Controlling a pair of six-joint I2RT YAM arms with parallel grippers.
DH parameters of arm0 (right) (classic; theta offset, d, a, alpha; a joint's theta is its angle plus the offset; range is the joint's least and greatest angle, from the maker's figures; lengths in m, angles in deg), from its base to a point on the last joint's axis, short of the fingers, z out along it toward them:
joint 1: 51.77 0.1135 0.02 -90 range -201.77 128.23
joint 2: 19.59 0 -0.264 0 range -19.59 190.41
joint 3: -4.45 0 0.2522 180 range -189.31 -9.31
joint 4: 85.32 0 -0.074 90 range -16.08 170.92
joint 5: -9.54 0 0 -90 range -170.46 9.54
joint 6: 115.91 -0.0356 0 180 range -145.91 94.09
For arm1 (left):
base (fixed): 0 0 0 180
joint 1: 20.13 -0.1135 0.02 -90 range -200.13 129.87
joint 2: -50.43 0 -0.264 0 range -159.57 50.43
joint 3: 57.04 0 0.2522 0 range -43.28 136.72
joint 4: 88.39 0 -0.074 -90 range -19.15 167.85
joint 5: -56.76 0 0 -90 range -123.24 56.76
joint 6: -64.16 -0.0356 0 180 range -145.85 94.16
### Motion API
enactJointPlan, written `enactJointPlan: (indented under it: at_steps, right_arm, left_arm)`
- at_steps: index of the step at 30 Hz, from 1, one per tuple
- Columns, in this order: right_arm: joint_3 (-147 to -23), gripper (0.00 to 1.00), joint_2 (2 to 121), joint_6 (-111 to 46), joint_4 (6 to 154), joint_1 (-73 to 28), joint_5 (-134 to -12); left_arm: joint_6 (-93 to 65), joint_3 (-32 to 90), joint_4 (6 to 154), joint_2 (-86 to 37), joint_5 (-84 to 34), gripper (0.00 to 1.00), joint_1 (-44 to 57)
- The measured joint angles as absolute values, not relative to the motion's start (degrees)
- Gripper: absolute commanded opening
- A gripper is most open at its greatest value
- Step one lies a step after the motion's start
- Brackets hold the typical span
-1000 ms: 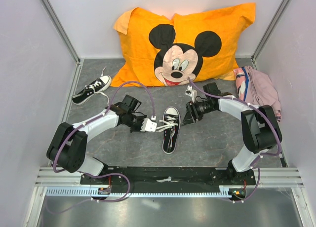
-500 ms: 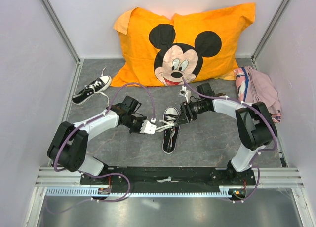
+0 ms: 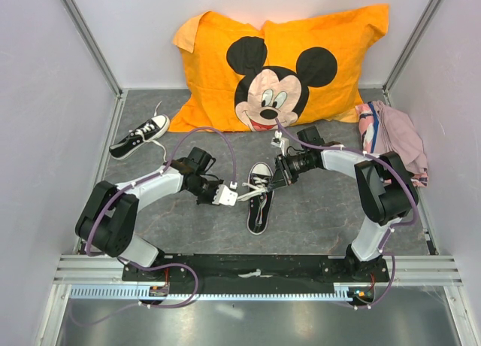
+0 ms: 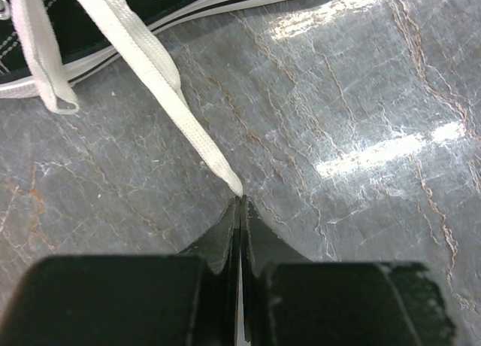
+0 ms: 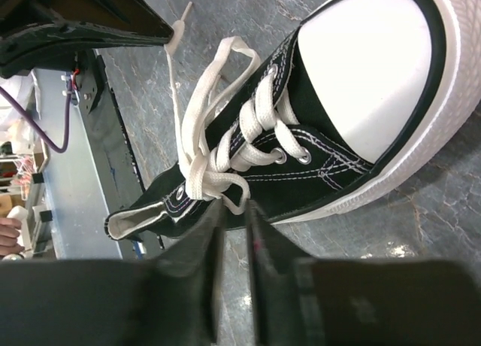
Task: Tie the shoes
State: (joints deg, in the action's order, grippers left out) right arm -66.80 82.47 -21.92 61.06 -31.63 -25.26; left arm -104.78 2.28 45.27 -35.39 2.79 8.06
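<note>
A black shoe (image 3: 258,199) with a white toe cap lies mid-table, toe towards the pillow, laces loose. The other shoe (image 3: 139,136) lies at the far left. My left gripper (image 3: 230,197) sits just left of the middle shoe, shut on the tip of one white lace (image 4: 161,75), which runs from the jaws (image 4: 240,200) up to the shoe (image 4: 113,19). My right gripper (image 3: 275,182) is at the shoe's right side. In its wrist view the shoe (image 5: 361,83) fills the frame, and the jaws (image 5: 234,207) stand narrowly apart around a small lace loop (image 5: 225,182).
An orange Mickey Mouse pillow (image 3: 278,60) leans against the back wall. A pink cloth bundle (image 3: 394,135) lies at the right wall. Side walls and metal posts close in the table, and a black rail (image 3: 255,267) runs along the near edge.
My right gripper has moved left up to the middle shoe, and its jaws have narrowed around the lace loop. My left gripper stays shut on the lace tip and has barely shifted.
</note>
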Motion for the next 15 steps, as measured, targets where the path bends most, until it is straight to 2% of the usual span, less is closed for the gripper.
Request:
enactJointPlan:
  at_steps: [1, 2, 3, 6, 10, 15]
  right_arm:
    - [-66.8, 0.00, 82.5, -21.9, 61.1, -31.6, -25.1]
    - [-66.8, 0.00, 82.5, -21.7, 61.2, -31.6, -25.0]
    - [-66.8, 0.00, 82.5, -21.8, 61.2, -31.6, -24.9]
    - [-66.8, 0.00, 82.5, -21.9, 61.2, -31.6, -24.9]
    - [-66.8, 0.00, 82.4, -21.9, 61.2, -31.6, -25.2]
    - [-66.8, 0.00, 81.0, -21.9, 60.8, -31.6, -26.1]
  left_arm:
    - [-104.8, 2.3, 45.2, -35.7, 2.8, 0.16, 8.1]
    - [-104.8, 2.3, 45.2, -35.8, 2.9, 0.21, 8.1]
    - [-104.7, 2.4, 45.2, -35.9, 2.9, 0.31, 8.0]
    - [-103.8, 3.1, 45.6, -36.0, 3.5, 0.40, 7.4]
    - [-100.1, 4.1, 50.2, -36.0, 5.4, 0.46, 6.0]
    - [-97.1, 4.2, 58.3, -35.6, 7.4, 0.48, 6.0]
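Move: The lace end is still pinched in the left fingertips. From that hand, the knot is about 9 cm right, 3 cm ahead and some 4 cm higher; the other loop's end lies roughly 5 cm ahead and 3 cm right, slightly higher. The right fingertips straddle a small loop beside the knot. From there, the knot lies about 1 cm back and 2 cm left, and the white toe cap about 7 cm ahead and 3 cm left. Letting go of the lace end, the left fingers open about halfway while the hand moves about 5 cm forward, rises some 3 cm and shifts right towards the shoe, its fingers tilting flatter by some 10 degrees. The right hand stays put beside the knot and shuts its fingers, pinching the edge of the small loop, then rises barely half a centimetre. ##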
